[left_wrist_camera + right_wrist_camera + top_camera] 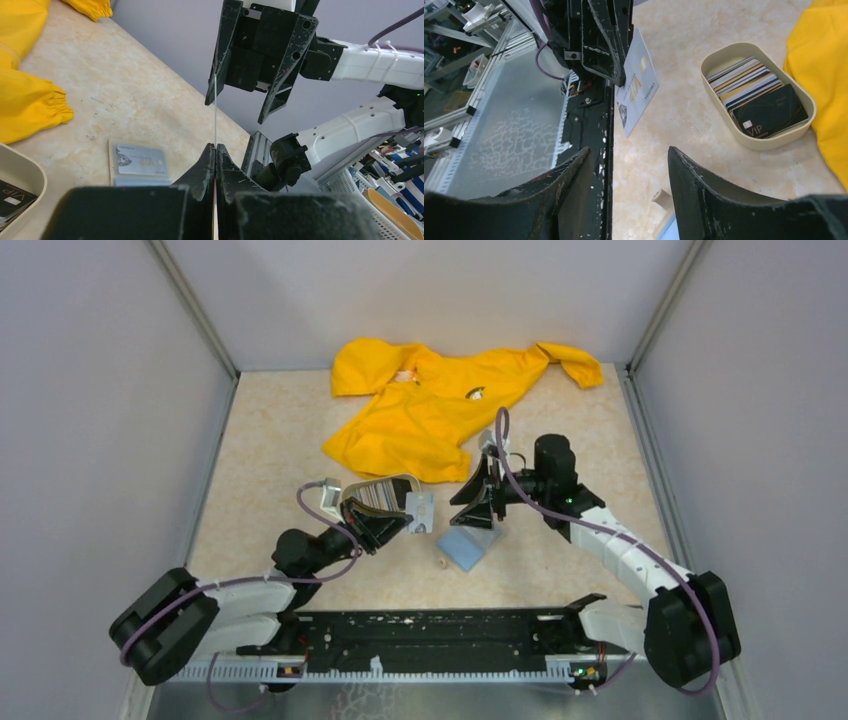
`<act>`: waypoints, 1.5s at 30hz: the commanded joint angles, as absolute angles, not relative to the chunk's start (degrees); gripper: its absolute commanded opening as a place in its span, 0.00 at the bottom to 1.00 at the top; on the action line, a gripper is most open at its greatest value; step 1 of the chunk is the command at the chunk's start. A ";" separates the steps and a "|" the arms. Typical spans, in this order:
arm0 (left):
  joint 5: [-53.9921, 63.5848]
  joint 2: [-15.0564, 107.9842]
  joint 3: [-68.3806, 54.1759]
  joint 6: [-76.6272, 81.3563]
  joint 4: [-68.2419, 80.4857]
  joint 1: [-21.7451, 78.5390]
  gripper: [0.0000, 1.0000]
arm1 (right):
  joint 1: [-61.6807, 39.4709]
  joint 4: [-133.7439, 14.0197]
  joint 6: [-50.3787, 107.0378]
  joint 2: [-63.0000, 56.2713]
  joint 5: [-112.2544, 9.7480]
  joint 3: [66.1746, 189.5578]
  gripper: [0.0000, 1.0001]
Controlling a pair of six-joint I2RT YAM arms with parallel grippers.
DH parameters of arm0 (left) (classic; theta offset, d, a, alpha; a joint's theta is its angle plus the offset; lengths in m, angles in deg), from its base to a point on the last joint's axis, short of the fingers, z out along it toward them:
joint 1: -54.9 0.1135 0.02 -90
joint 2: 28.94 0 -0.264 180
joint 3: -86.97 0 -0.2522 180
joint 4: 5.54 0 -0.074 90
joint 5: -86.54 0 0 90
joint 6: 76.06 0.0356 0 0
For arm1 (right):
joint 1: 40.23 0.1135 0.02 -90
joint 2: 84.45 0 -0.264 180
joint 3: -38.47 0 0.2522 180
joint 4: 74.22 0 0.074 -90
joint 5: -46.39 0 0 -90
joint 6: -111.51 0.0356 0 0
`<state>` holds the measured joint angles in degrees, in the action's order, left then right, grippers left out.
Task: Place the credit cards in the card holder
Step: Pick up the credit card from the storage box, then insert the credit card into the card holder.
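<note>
My left gripper [405,523] is shut on a white credit card [421,512], held above the table. The left wrist view shows that card edge-on as a thin line [215,115] rising from the closed fingertips [215,146]. My right gripper [462,510] faces it, open, with nothing between its fingers [629,155]; the card [636,82] hangs just ahead of them. The card holder [468,548] lies open on the table under the right gripper, with a silver card in its clear pocket [137,162]. More credit cards [754,90] are stacked in a beige oval tray [378,492].
A yellow garment [430,405] is spread across the back of the table, its sleeve close to the tray [724,55]. Grey walls close in the table on three sides. A black rail [440,635] runs along the near edge between the arm bases.
</note>
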<state>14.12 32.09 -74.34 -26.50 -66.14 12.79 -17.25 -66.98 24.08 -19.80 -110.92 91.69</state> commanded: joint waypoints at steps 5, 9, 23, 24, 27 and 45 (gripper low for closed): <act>10.99 44.87 -68.82 -27.99 -82.03 9.17 0.00 | -17.59 -89.32 48.23 -20.07 -109.62 88.03 0.56; 11.68 48.90 -67.07 -29.13 -84.83 8.35 0.00 | -17.56 -92.98 51.14 -19.53 -108.25 86.87 0.55; 13.65 56.46 -65.04 -33.28 -91.45 7.43 0.00 | -17.64 -93.74 54.06 -18.75 -104.66 86.82 0.27; 13.67 56.64 -65.02 -33.38 -91.51 7.44 0.00 | -17.63 -93.82 53.98 -18.71 -104.70 86.78 0.20; 13.42 57.11 -65.07 -33.75 -91.45 7.44 0.00 | -17.63 -93.14 52.99 -18.70 -105.07 86.92 0.03; 4.50 48.89 -57.32 -31.95 -35.01 7.38 0.61 | -22.87 -53.38 18.08 -14.50 -108.08 99.86 0.00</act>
<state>8.50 51.04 -61.38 -32.58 -56.63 7.65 -21.73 -65.21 30.07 -15.96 -108.21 95.24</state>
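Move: The credit card is already off the storage box, held upright in the left fingertips. The right hand's open fingers, where it is being taken, are about 10 cm to the left hand's right, 1 cm farther out and level. From the right hand the card lies some 7 cm to the left, level. The storage box is 10 cm ahead, 6 cm left and 14 cm below the left hand; the card holder lies about 3 cm right of and 15 cm below the right hand, straight across. The card is carried about 5.5 cm to the right by the left hand, into the right hand's gap; the right hand, rising and edging forward some 2 cm each, closes and pinches its free edge. The left fingers then open and let go, and that hand dips about 3 cm and eases forward, while the right keeps its grip and draws away forward and right. ##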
